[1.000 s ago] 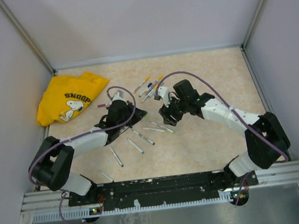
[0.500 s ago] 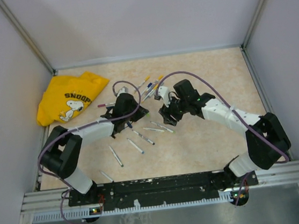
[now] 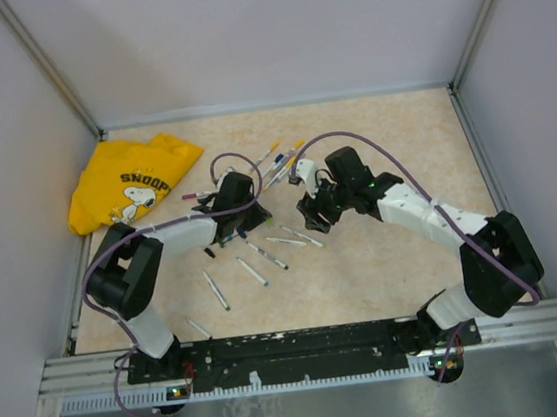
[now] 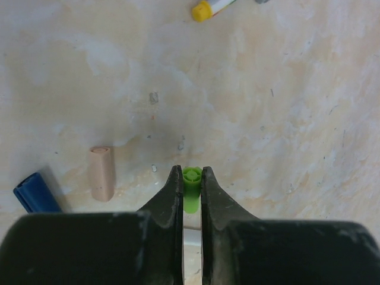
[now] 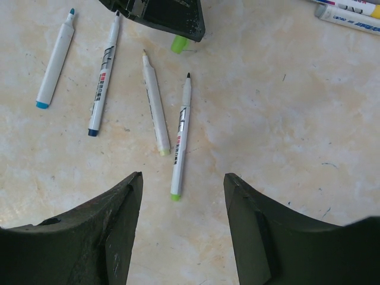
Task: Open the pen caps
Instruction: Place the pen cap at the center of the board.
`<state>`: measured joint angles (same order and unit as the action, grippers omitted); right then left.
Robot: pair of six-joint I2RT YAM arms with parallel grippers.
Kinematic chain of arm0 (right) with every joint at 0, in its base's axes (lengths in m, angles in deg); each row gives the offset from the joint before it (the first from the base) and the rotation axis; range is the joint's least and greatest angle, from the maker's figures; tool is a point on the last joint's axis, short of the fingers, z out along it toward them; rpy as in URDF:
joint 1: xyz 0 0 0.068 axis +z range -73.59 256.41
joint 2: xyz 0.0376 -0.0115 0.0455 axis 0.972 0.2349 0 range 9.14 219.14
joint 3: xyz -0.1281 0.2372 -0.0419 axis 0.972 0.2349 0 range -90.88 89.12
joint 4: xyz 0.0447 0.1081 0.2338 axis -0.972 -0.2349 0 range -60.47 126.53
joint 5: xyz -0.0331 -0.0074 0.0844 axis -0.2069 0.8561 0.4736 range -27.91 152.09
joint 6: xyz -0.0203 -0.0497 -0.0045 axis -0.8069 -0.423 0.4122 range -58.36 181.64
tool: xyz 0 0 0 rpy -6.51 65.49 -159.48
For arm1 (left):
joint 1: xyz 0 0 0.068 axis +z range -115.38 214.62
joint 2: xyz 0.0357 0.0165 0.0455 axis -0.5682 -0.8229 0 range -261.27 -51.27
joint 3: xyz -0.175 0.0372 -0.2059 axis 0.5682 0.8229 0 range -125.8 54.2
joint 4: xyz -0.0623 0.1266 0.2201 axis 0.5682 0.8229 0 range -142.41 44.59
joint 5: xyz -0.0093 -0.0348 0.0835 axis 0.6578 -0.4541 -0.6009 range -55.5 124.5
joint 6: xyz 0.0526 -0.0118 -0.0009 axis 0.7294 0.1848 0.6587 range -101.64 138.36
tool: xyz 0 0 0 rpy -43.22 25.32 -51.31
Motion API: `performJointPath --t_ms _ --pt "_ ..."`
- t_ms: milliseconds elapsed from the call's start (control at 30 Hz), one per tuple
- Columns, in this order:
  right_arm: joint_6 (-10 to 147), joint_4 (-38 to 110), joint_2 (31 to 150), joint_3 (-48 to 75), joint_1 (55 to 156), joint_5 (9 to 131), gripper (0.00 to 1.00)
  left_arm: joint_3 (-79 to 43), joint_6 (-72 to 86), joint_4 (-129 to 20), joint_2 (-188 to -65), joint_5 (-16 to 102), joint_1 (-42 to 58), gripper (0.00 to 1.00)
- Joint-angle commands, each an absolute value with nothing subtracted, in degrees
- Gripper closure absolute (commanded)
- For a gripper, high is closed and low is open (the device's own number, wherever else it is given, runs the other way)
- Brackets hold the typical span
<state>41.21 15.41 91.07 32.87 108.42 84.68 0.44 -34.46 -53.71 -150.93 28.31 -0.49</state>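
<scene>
In the left wrist view my left gripper (image 4: 190, 172) is shut on a small green pen cap (image 4: 191, 187), which stands end-on between the fingertips just above the table. A tan cap (image 4: 101, 173) and a blue cap (image 4: 35, 193) lie loose to its left. From above, the left gripper (image 3: 242, 213) sits mid-table, opposite my right gripper (image 3: 311, 215). The right gripper (image 5: 183, 175) stands open over several uncapped pens (image 5: 181, 136), holding nothing. The green cap (image 5: 179, 43) also shows there, under the left gripper's black body.
A bunch of capped pens (image 3: 275, 164) lies behind the grippers; one yellow-capped end (image 4: 205, 9) shows ahead of the left gripper. More uncapped barrels (image 3: 252, 271) lie nearer the front. A yellow Snoopy shirt (image 3: 129, 180) is crumpled at the back left.
The left arm has lowered its gripper toward the table, still carrying the green cap. The right arm has stayed in place.
</scene>
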Motion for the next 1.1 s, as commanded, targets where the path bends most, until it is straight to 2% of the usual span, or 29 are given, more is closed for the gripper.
performJointPath --t_ms 0,167,333,733,1067 --pt "40.72 16.03 88.27 32.75 107.79 85.73 0.42 -1.07 -35.99 -51.68 -152.11 30.57 1.03 0.88" --pt "40.72 16.05 88.24 32.86 107.70 85.74 0.42 0.35 -37.30 -52.40 -152.10 32.31 2.30 0.87" --pt "40.72 16.02 88.18 32.82 107.62 85.82 0.42 1.41 -37.93 -52.41 -151.11 32.21 2.53 0.80" --pt "40.69 15.93 87.98 32.80 107.53 86.03 0.42 2.48 -37.00 -51.31 -144.24 31.19 2.60 0.52" --pt "40.68 15.88 87.39 32.79 107.22 86.35 0.42 2.17 -32.92 -49.64 -132.05 29.78 2.63 0.33"
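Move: Almost under the left hand, which still holds the green cap, lies the bare spot for it: some 2 cm down, 2 cm to the right and 1 cm ahead. The peach cap is about 4 cm left and 1 cm back of the hand, the pale pen 4 cm right and 6 cm back, the green-ended pen 9 cm right and 5 cm back. From the right hand the spot is about 9 cm left, 3 cm ahead and 9 cm below. Easing down the last 1 cm or so and drifting about 1.5 cm to its left, the left hand opens its nearly shut fingers and lets go of the green cap at the board. Still spreading them to over half open, it then rises quickly, some 8 cm almost straight up and away from the cap, tilting only slightly. ##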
